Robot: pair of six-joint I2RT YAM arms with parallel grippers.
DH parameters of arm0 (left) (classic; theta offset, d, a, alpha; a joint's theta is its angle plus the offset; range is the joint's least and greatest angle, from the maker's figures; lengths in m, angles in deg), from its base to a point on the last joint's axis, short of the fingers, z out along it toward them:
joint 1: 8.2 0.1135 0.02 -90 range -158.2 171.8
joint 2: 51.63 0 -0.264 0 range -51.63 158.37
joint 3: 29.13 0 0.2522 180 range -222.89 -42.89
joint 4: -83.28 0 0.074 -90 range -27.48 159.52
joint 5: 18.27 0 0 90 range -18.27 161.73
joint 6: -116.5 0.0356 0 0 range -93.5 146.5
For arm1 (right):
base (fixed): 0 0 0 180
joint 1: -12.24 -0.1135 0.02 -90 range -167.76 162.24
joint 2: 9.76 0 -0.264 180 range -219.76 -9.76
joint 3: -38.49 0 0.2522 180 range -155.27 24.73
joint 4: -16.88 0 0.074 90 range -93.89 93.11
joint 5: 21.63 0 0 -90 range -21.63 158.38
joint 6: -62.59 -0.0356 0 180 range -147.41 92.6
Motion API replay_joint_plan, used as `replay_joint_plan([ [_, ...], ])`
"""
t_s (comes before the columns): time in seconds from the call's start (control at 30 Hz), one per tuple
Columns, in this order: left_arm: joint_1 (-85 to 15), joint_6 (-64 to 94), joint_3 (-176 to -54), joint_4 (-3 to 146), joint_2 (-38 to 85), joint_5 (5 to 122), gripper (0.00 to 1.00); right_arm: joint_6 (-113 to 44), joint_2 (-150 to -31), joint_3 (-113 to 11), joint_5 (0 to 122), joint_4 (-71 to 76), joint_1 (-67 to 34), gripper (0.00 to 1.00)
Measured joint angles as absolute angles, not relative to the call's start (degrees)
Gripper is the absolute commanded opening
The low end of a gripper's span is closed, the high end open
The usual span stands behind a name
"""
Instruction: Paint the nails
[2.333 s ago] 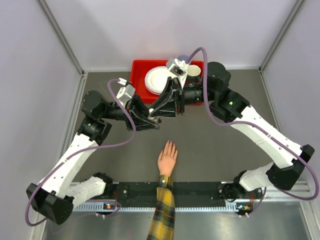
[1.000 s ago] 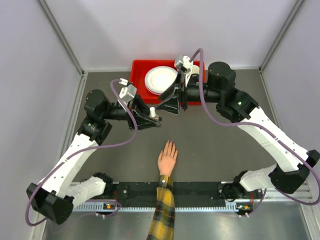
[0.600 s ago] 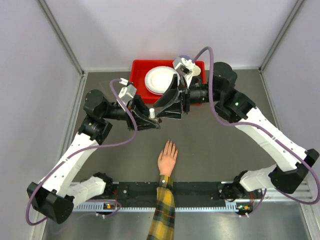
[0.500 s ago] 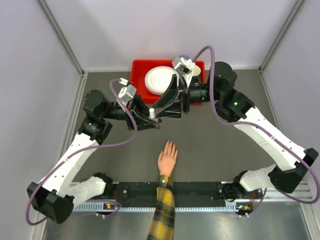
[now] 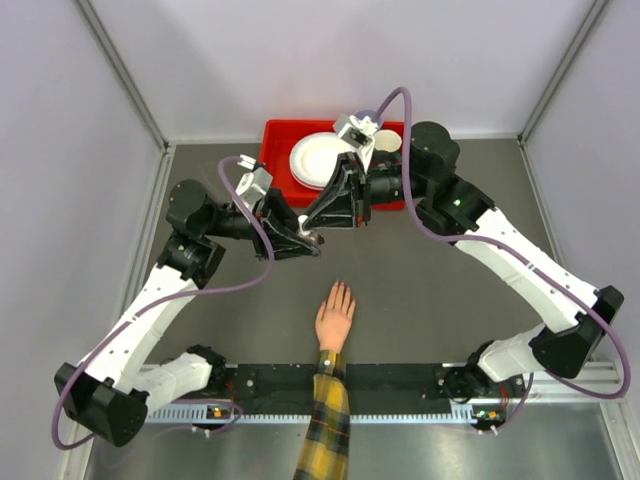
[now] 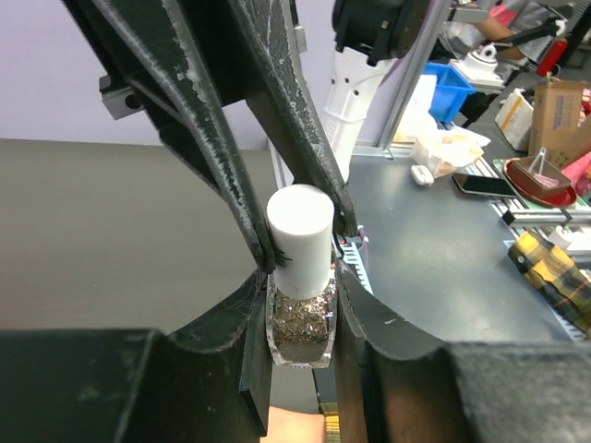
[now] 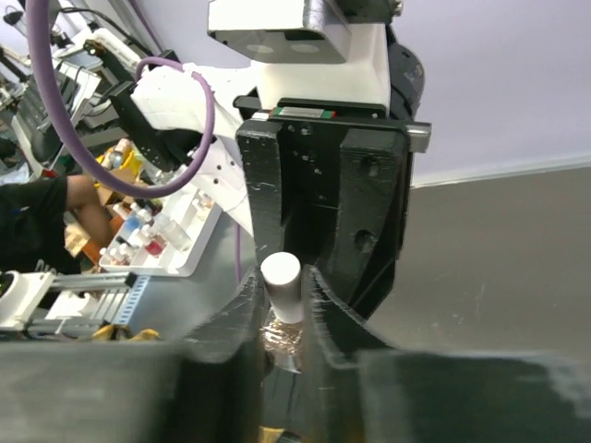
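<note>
A peach hand [image 5: 335,318] with a yellow-and-dark plaid sleeve [image 5: 325,430] lies flat on the table, and its tiny nails [image 5: 340,290] point toward the back. Behind it, my left gripper [image 5: 308,240] is shut on the body of a small clear bottle [image 6: 300,328] of glittery polish. My right gripper [image 5: 318,226] is shut on its white cap [image 6: 299,240] from the other side. In the right wrist view the right gripper [image 7: 283,286] pinches the cap [image 7: 282,281] above the bottle [image 7: 282,340]. In the left wrist view the left gripper [image 6: 301,295] shows, with the hand [image 6: 295,429] just below.
A red bin [image 5: 275,140] at the back holds white plates [image 5: 320,160] and a cup [image 5: 387,142]. The black base rail [image 5: 400,380] runs along the near edge. Grey walls close in the table on the left, right and back.
The right gripper had drawn back from the bottle, leaving the white cap bare. It has since moved in to the left and closed on the cap. The left gripper and the hand stayed put.
</note>
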State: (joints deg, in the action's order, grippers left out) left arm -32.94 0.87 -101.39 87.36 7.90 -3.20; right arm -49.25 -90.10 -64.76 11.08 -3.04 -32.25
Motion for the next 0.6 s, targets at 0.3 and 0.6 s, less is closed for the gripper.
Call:
replay_joint_plan([
  [0.3, -33.09, 11.58, -104.73, 71.28, 7.33, 16.10, 0.00, -38.63, -86.58, -62.86, 43.03, -7.82, -39.57, 0.00],
  [0.6, -32.78, 16.19, -104.67, 68.06, 6.06, 46.13, 0.00, -34.39, -84.87, -59.65, 87.10, -11.30, -55.61, 0.00],
])
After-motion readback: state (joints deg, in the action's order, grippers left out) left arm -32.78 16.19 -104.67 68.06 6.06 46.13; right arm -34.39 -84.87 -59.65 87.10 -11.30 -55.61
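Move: The white cap of the nail polish bottle is right between the right fingertips, about 1 cm to that hand's left; the bottle body in the left grip is some 4 cm below the right hand and 2 cm back. From the left hand the cap is about 4 cm up, 1 cm ahead and 1 cm left. Also from the left hand, the mannequin hand lies some 6 cm back, 5 cm right and 27 cm down, and the red tray 35 cm ahead, 5 cm right, 26 cm down. Shut the right fingers from about a quarter open at the white cap, while swinging both grippers forward. Carry the left, still gripping the bottle, some 14 cm towards the red tray and a little left, turning it 50 degrees counter-clockwise; take the right about 5 cm forward and then down nearly 4 cm, turning clockwise and coming away from the cap. ##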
